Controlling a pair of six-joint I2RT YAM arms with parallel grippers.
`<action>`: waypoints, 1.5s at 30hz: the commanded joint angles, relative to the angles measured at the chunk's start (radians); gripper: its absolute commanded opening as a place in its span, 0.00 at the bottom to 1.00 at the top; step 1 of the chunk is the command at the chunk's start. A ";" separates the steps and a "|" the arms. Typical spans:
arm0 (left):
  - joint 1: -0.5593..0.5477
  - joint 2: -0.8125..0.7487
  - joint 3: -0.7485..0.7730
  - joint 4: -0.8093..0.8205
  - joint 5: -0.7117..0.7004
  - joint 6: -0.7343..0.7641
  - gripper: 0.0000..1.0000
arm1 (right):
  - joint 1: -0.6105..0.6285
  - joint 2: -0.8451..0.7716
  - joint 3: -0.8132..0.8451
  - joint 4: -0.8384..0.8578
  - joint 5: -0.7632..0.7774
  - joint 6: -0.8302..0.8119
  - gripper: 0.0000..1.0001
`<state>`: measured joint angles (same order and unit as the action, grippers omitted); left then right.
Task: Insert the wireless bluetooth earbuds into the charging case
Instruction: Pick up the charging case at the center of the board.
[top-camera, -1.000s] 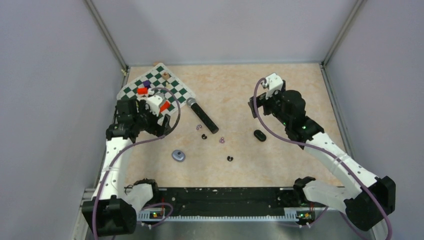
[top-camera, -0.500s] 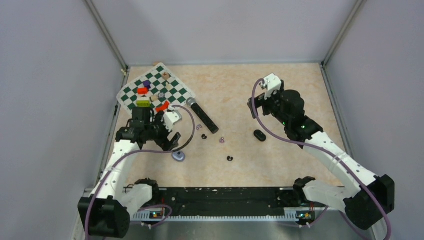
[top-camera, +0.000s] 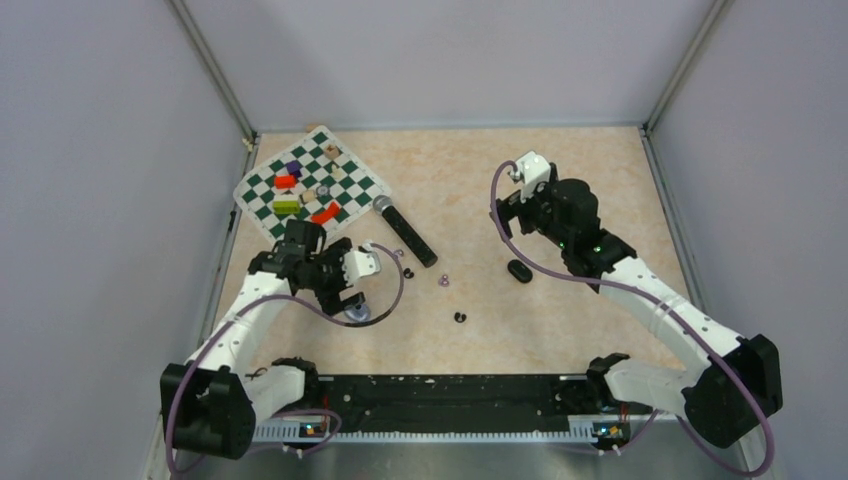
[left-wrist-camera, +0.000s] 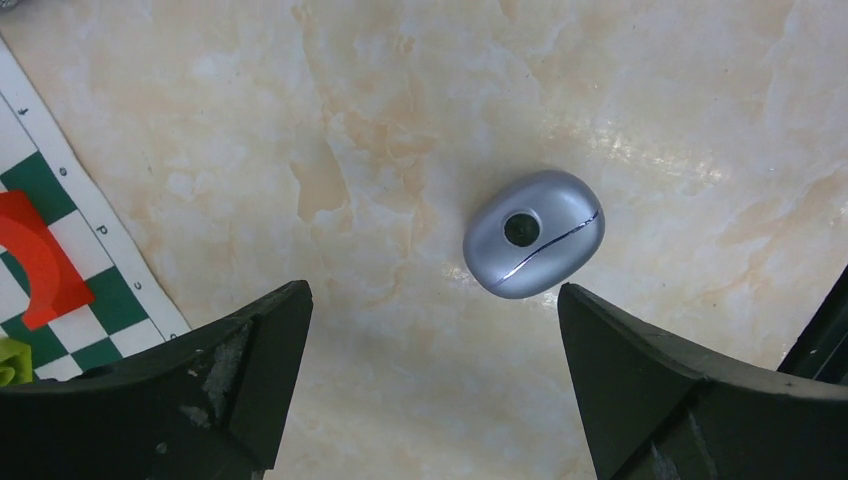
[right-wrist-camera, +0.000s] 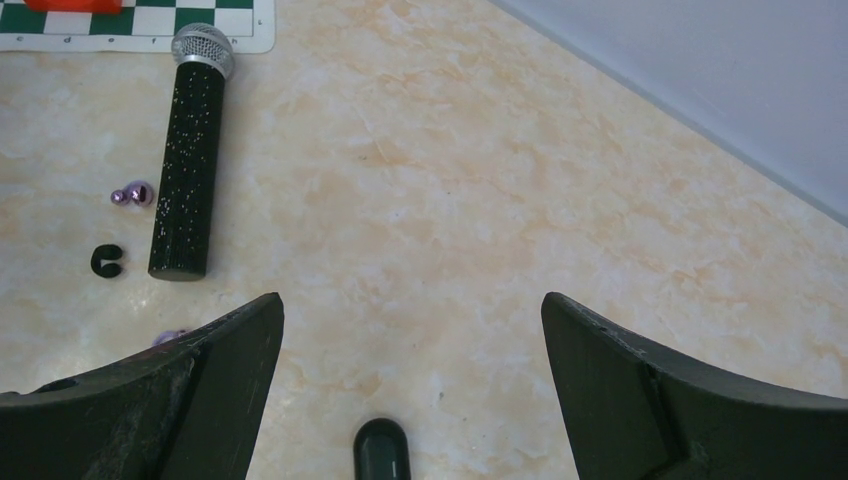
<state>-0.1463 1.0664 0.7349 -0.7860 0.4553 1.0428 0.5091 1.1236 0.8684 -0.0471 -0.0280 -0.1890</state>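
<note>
A closed silver-blue oval charging case (left-wrist-camera: 533, 247) lies on the table, just ahead of my open left gripper (left-wrist-camera: 432, 305) and nearer its right finger; from above, the case (top-camera: 354, 314) is half hidden under that gripper (top-camera: 345, 296). A closed black charging case (top-camera: 518, 270) lies near my open right gripper (top-camera: 512, 222) and shows low between its fingers (right-wrist-camera: 381, 450). The earbuds lie loose between the cases: a pale purple one (top-camera: 443, 281), a black one (top-camera: 460, 318), another black (right-wrist-camera: 106, 261) and another purple (right-wrist-camera: 132, 195). Nothing is held.
A long black microphone (top-camera: 405, 230) with a silver head lies diagonally beside the earbuds. A green-and-white chessboard mat (top-camera: 352, 196) with coloured blocks sits at the back left. Grey walls close in the table on the left, back and right.
My left arm has swung off the chessboard, toward the near side and right, and now hangs over the silver-blue case. My right gripper has barely moved. Both stay open.
</note>
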 joint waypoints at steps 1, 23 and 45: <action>-0.029 0.049 -0.001 -0.018 0.004 0.160 0.99 | 0.015 0.007 -0.003 0.038 0.006 -0.025 0.99; -0.259 0.248 -0.017 0.033 -0.173 0.104 0.93 | 0.014 -0.001 -0.012 0.038 0.007 -0.033 0.99; -0.297 0.353 0.039 -0.003 -0.224 0.048 0.77 | 0.014 0.002 -0.014 0.039 0.012 -0.034 0.99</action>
<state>-0.4385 1.4124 0.7456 -0.7647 0.2409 1.0939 0.5098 1.1416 0.8570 -0.0444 -0.0231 -0.2169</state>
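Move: Below the left hand, about 8 cm down, lies the silver-grey charging case, some 3 cm back and 3 cm to the right of the hand. The nearer black earbud is about 7 cm ahead of this hand and 15 cm to its right, the left purple earbud some 11 cm ahead and 12 cm right, the microphone about 18 cm ahead and 14 cm right. From the idle right hand the charging case is roughly 36 cm left, 15 cm back and 22 cm lower. Sinking about 7 cm onto the silver-grey charging case, the left hand also eases a couple of centimetres back and to the right, turning some 15 degrees clockwise while its fingers tip closer to straight down. Late in the descent the wide-open fingers close by about a fifth on either side of the case, the back finger coming up against its side. ##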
